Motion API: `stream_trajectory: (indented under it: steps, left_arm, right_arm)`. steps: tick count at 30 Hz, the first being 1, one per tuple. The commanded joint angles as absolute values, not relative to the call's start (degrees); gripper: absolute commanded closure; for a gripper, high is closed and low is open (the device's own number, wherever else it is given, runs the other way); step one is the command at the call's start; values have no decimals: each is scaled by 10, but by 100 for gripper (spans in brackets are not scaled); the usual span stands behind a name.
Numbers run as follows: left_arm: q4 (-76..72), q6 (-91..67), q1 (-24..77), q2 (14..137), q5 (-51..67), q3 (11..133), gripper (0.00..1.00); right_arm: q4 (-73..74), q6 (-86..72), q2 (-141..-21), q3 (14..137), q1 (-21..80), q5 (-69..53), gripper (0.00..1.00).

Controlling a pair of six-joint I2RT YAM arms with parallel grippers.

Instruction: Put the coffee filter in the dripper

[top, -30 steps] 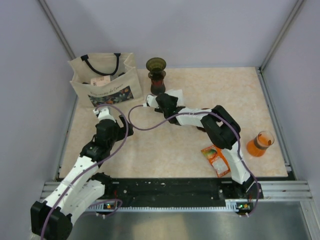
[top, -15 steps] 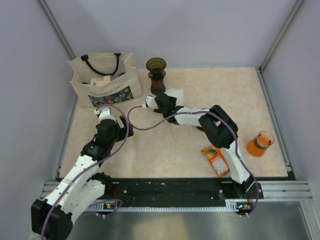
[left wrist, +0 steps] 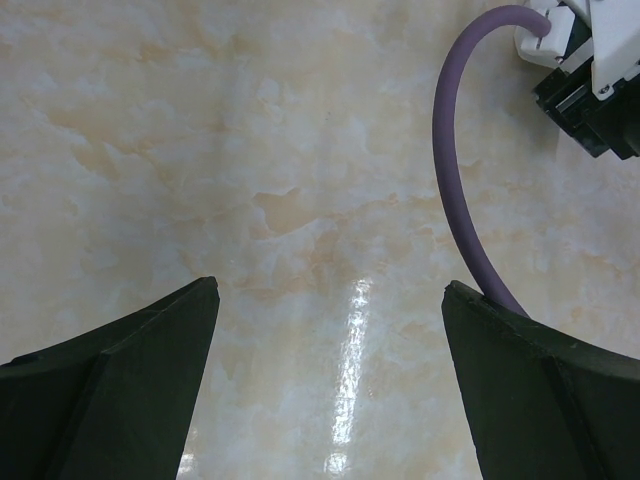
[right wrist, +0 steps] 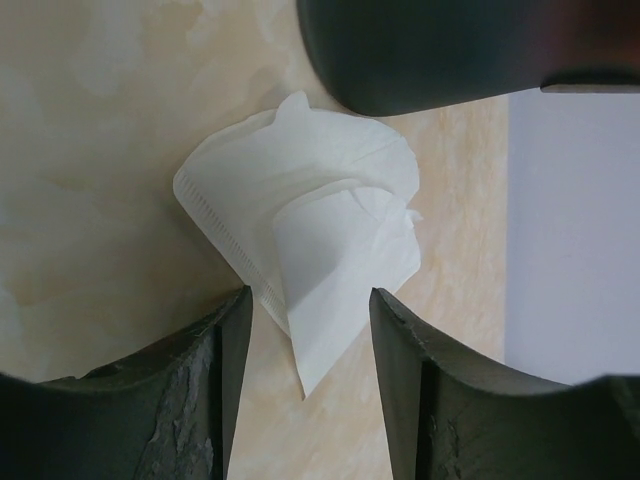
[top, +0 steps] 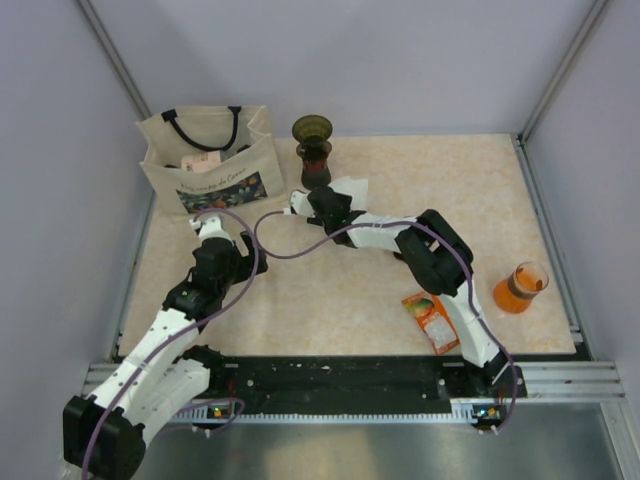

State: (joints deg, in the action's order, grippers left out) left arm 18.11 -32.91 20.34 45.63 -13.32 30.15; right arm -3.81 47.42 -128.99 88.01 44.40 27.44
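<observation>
The dark olive-green dripper [top: 313, 148] stands at the back of the table; its dark rounded edge [right wrist: 440, 50] fills the top of the right wrist view. The white paper coffee filter [right wrist: 305, 235] lies flat on the table just in front of it, and shows in the top view [top: 350, 188]. My right gripper [right wrist: 308, 300] is low over it and open, one finger on each side of the filter's pointed corner, not touching it; it shows in the top view [top: 328, 202]. My left gripper [left wrist: 330, 290] is open and empty over bare table, left of the filter [top: 212, 232].
A beige tote bag [top: 205, 160] stands at the back left. An orange cup [top: 520, 288] and an orange snack packet [top: 432, 320] are at the front right. The right arm's purple cable [left wrist: 450, 180] loops over the table between the arms.
My right arm has crept slightly left and back toward the dripper. The left arm has barely moved. The filter lies where it was.
</observation>
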Motion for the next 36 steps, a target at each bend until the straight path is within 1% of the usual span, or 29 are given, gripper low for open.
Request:
stream_trajectory:
  steps: [1, 2, 6, 8, 11, 13, 14, 19, 22, 29, 34, 36]
  left_arm:
    - [149, -329, 204, 454, -126, 309, 1]
    - [149, -328, 203, 453, -123, 309, 1]
    - [149, -327, 203, 455, -119, 308, 1]
    - [149, -327, 204, 456, -116, 308, 1]
    - [149, -328, 204, 454, -117, 308, 1]
    - [149, -327, 204, 454, -117, 308, 1]
    - [149, -328, 203, 454, -116, 308, 1]
    - [149, -328, 203, 451, -116, 308, 1]
    - [150, -329, 203, 448, -116, 307, 1]
    - [143, -333, 204, 443, -100, 305, 1]
    - [132, -339, 204, 442, -68, 308, 1]
    - [127, -345, 204, 440, -50, 312, 1]
  right_arm:
    - [-60, 468, -1305, 909, 444, 286, 50]
    - [-62, 468, -1304, 910, 444, 285, 54]
    - [-68, 468, -1303, 911, 442, 288, 61]
    - [-71, 468, -1303, 907, 443, 292, 72]
    - [-80, 466, -1296, 899, 444, 294, 80]
    - [-95, 465, -1289, 890, 444, 298, 98]
    - [-104, 463, -1284, 886, 444, 298, 100]
    - [-104, 436, -1255, 862, 444, 277, 100]
    - [-126, 414, -1211, 820, 444, 252, 100]
    - [-149, 348, -1090, 724, 445, 215, 100]
    - [-170, 268, -973, 637, 445, 157, 100]
    - [-193, 236, -921, 582, 445, 114, 100]
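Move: The coffee filters lie just ahead of my right hand: the middle of the pair is about 3 cm forward, 1 cm left and 1 cm down, with a fold of the upper one standing by my half-open fingers. The carafe is about 8 cm ahead and 6 cm left, with the green dripper on it some 15 cm above my hand. The brown cup sits roughly 15 cm right and 10 cm back. From my left hand the filters are about 22 cm ahead, 19 cm right and 9 cm below. With my right hand I shut the half-open fingers on the raised part of the upper filter, easing barely a centimetre forward as they close. Keeping the pinch, I draw back a few centimetres, then lift sharply to about 9 cm up and away from the table and carafe, still drifting back and slightly right while rolling my hand's left side up some 25 degrees. ##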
